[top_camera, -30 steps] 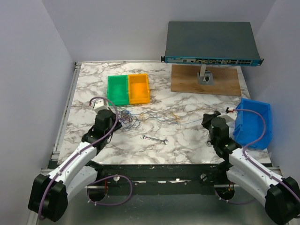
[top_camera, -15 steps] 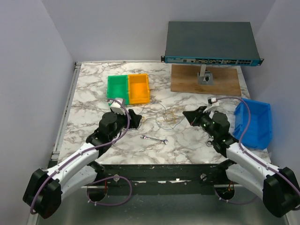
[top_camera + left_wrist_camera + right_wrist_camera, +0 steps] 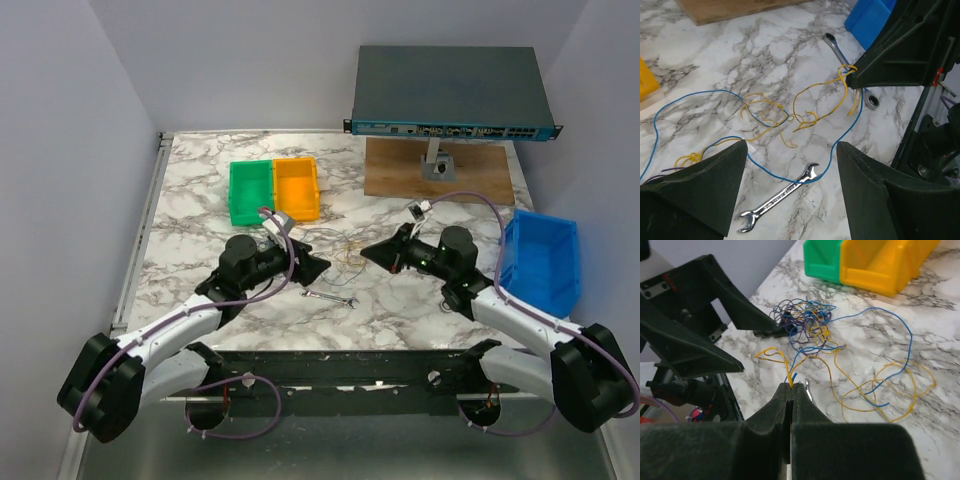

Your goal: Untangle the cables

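The cables (image 3: 340, 248) are thin blue, yellow and dark wires lying loose on the marble table (image 3: 190, 200) between my two grippers. In the right wrist view their dense tangle (image 3: 807, 322) lies in the upper middle, with wide yellow and blue loops to the right. My right gripper (image 3: 792, 385) is shut on a yellow strand and a blue end, lifted well off the table. It also shows in the top view (image 3: 370, 254). Facing it, my left gripper (image 3: 790, 150) stands open over a blue strand (image 3: 837, 150), holding nothing; from above it sits left of centre (image 3: 315, 268).
A small silver wrench (image 3: 330, 297) lies under the blue strand, seen close up in the left wrist view (image 3: 777, 197). A ratchet wrench (image 3: 840, 50) lies beyond. Green bin (image 3: 250, 192) and orange bin (image 3: 297, 188) stand behind; a blue bin (image 3: 540, 262) right; a network switch (image 3: 450, 90) over a wooden board (image 3: 440, 170).
My left gripper has opened, let go of the tangle and swung right toward the centre. The right gripper moved left with its strands, so the stretched wires now lie slack.
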Tool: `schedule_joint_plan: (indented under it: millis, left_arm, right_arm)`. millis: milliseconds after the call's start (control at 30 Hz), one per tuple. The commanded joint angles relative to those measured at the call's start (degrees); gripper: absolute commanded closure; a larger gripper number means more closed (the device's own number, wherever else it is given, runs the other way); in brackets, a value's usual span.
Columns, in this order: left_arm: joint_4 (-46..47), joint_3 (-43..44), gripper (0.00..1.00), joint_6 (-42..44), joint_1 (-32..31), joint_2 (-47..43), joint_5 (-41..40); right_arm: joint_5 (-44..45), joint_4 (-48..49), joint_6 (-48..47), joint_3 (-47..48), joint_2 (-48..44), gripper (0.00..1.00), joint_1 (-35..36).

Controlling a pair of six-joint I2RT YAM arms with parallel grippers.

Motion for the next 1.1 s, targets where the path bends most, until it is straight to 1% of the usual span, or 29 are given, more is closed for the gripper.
schedule_joint_plan:
  millis: [0,133,167,200,267,300,333,367,467,500,600,633,733,833,1000,1067]
  left_arm:
    - [1.69,3.60,0.27,2.02,-2.35,4.13,6.97]
    - [0.76,5.51,0.29,3.18,-4.32,6.24,6.38]
    - [0.81,5.89,0.35,3.18,-4.43,6.66,6.43]
    - [0.68,6.33,0.44,3.18,-4.43,7.26,6.70]
    - [0.08,7.16,0.73,3.10,-4.46,8.19,6.61]
    - [-0.70,7.61,0.91,3.10,-4.45,8.61,5.82]
    - [-1.65,8.03,1.00,3.10,-4.49,8.83,4.76]
    - [-2.67,8.21,1.00,3.10,-4.45,8.77,2.88]
    - [-3.26,7.29,1.00,2.79,-4.44,7.53,-1.36]
    - [-3.03,6.86,1.00,2.83,-4.43,6.83,-2.27]
    - [-2.37,6.07,1.00,3.16,-4.43,5.70,-2.42]
    - [-2.22,5.98,1.00,3.27,-4.46,5.45,-2.23]
    - [-1.59,5.90,1.00,3.21,-4.43,5.32,-0.73]
    - [-0.75,5.59,1.00,3.11,-4.43,5.02,0.67]
    - [1.47,4.66,1.00,2.58,-4.43,4.27,4.03]
    - [1.64,4.82,1.00,2.48,-4.48,4.61,5.56]
  right_arm:
    - [-4.84,-0.62,-1.30,2.91,-0.11,0.99,1.56]
    - [-4.94,-2.36,-2.49,4.03,0.84,0.99,3.12]
    - [-4.86,-2.50,-2.57,4.19,1.08,0.99,3.27]
    - [-4.76,-2.63,-2.62,4.31,1.27,0.99,3.53]
    - [-4.48,-2.64,-2.74,4.26,1.41,0.99,3.76]
    - [-3.99,-2.69,-2.69,4.13,1.46,0.97,3.85]
    - [-2.68,-2.93,-2.74,3.95,1.26,0.89,3.85]
    - [-0.94,-3.21,-2.70,3.51,0.93,0.77,3.91]
    - [4.52,-3.19,-2.25,1.64,-0.65,0.36,3.85]
    - [5.74,-2.81,-2.02,0.80,-1.09,0.29,3.85]
    - [5.57,-2.28,-1.79,-0.30,-1.53,0.26,3.80]
    - [4.94,-2.41,-1.83,-0.15,-1.17,0.23,3.85]
    - [2.25,-3.15,-2.30,1.02,0.15,0.20,3.90]
    - [-0.32,-2.52,-2.70,1.75,1.31,0.12,4.00]
    - [-1.33,-1.32,-4.63,3.74,4.74,0.00,6.70]
    - [0.97,-1.62,-5.52,5.73,6.89,0.00,9.04]
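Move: The yellow cable end to take sticks out of the right gripper's closed tips, some 8 cm to the right of the open left gripper, about level with it in reach and height. From the left gripper the wrench lies on the table about 6 cm back, 3 cm right and 10 cm below; the cable tangle lies about 16 cm left, 3 cm ahead and 9 cm below. From the right gripper, the left gripper waits about 10 cm to the left, level. Bring the left gripper about 4 cm right, easing slightly back, while the right gripper carries the yellow end some 2 cm left and slightly back to meet it. Shut the left fingers on the yellow cable just short of the right tips and keep hold; only then open the right gripper wide, letting go, and sink it about 3 cm beside the held end. ##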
